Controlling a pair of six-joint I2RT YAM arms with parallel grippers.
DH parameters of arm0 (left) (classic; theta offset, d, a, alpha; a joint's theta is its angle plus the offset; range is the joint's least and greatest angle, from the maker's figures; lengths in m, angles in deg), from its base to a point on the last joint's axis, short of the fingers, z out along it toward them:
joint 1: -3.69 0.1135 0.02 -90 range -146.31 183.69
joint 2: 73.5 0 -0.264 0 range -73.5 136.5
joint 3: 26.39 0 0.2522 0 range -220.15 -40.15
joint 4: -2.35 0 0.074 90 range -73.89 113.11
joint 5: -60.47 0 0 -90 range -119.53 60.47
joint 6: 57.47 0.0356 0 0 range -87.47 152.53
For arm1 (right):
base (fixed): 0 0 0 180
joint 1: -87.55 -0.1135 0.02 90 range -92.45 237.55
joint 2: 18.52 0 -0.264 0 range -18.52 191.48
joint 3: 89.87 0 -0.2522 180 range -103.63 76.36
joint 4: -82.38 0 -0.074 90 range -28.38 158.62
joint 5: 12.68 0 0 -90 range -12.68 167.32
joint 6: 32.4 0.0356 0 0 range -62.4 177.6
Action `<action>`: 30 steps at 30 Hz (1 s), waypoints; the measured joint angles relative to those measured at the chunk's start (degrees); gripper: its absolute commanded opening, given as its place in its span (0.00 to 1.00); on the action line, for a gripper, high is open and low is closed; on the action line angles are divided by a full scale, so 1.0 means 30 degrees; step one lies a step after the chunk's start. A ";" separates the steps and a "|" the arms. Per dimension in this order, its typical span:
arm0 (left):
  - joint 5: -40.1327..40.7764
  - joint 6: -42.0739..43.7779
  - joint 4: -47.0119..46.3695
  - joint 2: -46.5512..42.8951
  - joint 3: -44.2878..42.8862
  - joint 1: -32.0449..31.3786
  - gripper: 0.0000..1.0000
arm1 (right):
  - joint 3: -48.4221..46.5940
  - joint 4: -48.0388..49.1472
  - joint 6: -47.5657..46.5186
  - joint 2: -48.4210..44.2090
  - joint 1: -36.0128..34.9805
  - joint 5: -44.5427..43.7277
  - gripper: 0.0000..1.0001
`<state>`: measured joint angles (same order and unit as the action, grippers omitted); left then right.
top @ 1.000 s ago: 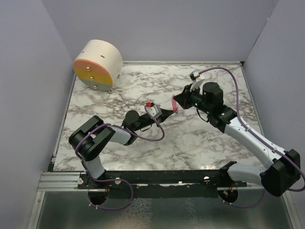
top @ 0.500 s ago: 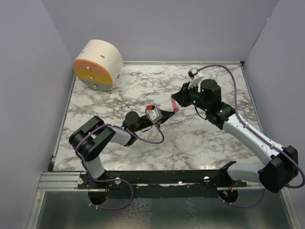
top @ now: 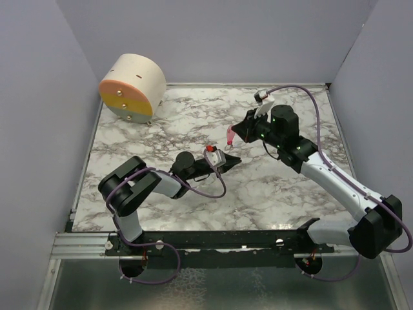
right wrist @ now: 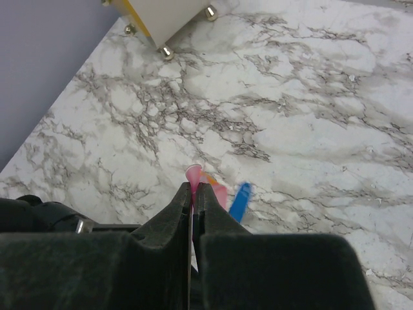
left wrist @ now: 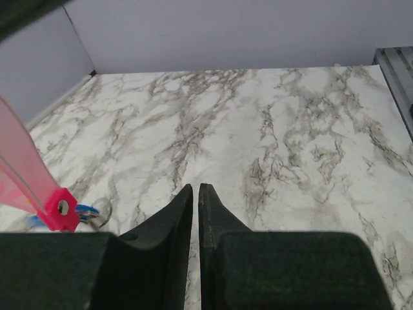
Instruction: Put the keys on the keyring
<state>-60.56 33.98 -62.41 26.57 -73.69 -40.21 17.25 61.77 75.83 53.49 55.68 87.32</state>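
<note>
My right gripper (right wrist: 194, 188) is shut on the slim pink key (right wrist: 193, 173), whose end sticks out past the fingertips. In the top view the key (top: 230, 134) hangs from that gripper (top: 239, 134) above the middle of the marble table. The keyring's blue tag (right wrist: 240, 200) dangles blurred right beside the key. In the left wrist view the key's pink-red head (left wrist: 61, 210) shows at the left edge, with the thin metal ring (left wrist: 102, 213) against it. My left gripper (left wrist: 195, 187) is held above the table just in front (top: 236, 159), jaws a crack apart and empty.
A round cream drum with an orange and yellow face (top: 132, 87) stands on small feet at the back left. Grey walls close in the table on three sides. A metal rail (top: 193, 242) runs along the near edge between the arm bases.
The right gripper has carried the key up and slightly left, away from the left gripper. The left gripper's jaws have parted a crack and drawn back a little toward the near side.
</note>
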 measured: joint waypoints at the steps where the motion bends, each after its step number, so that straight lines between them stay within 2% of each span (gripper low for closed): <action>1: -0.0080 0.0000 0.0153 0.0124 -0.0058 -0.0102 0.14 | -0.0102 0.0007 0.0007 0.0000 0.0000 0.0007 0.01; 12: -0.0058 0.0197 0.0962 0.0401 -0.0226 -0.0561 0.27 | -0.0357 0.0146 0.0022 0.0000 0.0000 0.0000 0.01; 14: 0.0350 0.0182 0.1078 0.0219 -0.0073 -0.0561 0.34 | -0.0357 0.0146 0.0022 0.0000 0.0000 0.0000 0.01; 15: 0.0634 0.0160 0.1158 -0.0255 0.0291 -0.0546 0.34 | -0.0357 0.0153 0.0022 0.0000 0.0000 0.0000 0.01; 21: 0.2827 -0.0240 0.1195 -0.2827 0.1719 -0.0554 0.53 | -0.0328 0.0153 -0.0007 0.0000 0.0000 -0.0007 0.01; 30: 0.7031 -0.0882 0.2157 -0.6419 0.2579 -0.0204 0.60 | 0.0022 0.0168 -0.0044 -0.0211 0.0000 -0.0007 0.01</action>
<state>-39.47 31.33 -55.94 7.32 -65.95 -40.82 17.32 62.27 75.70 52.85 55.68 87.30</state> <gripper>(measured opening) 0.582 0.019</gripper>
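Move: The keyring, at the lower end of the pink key, is about 4 cm ahead of the left hand, 4 cm to its left and 2 cm below. The pink key's middle is some 5 cm ahead, 3 cm left and 3 cm above it; the right fingertips pinching the key's top are roughly 6 cm ahead, 1 cm left and 7 cm up. From the right hand the keyring is about 2 cm back, 3 cm left and 9 cm below. Touching nothing, the left hand first eases back, right and down by a centimetre or two, then sweeps left and up some 7 cm each way, away from the keyring, its fingers spreading from almost shut to over half open while the wrist turns about 20 degrees counter-clockwise. The right hand keeps its pinch on the pink key, practically in place. ##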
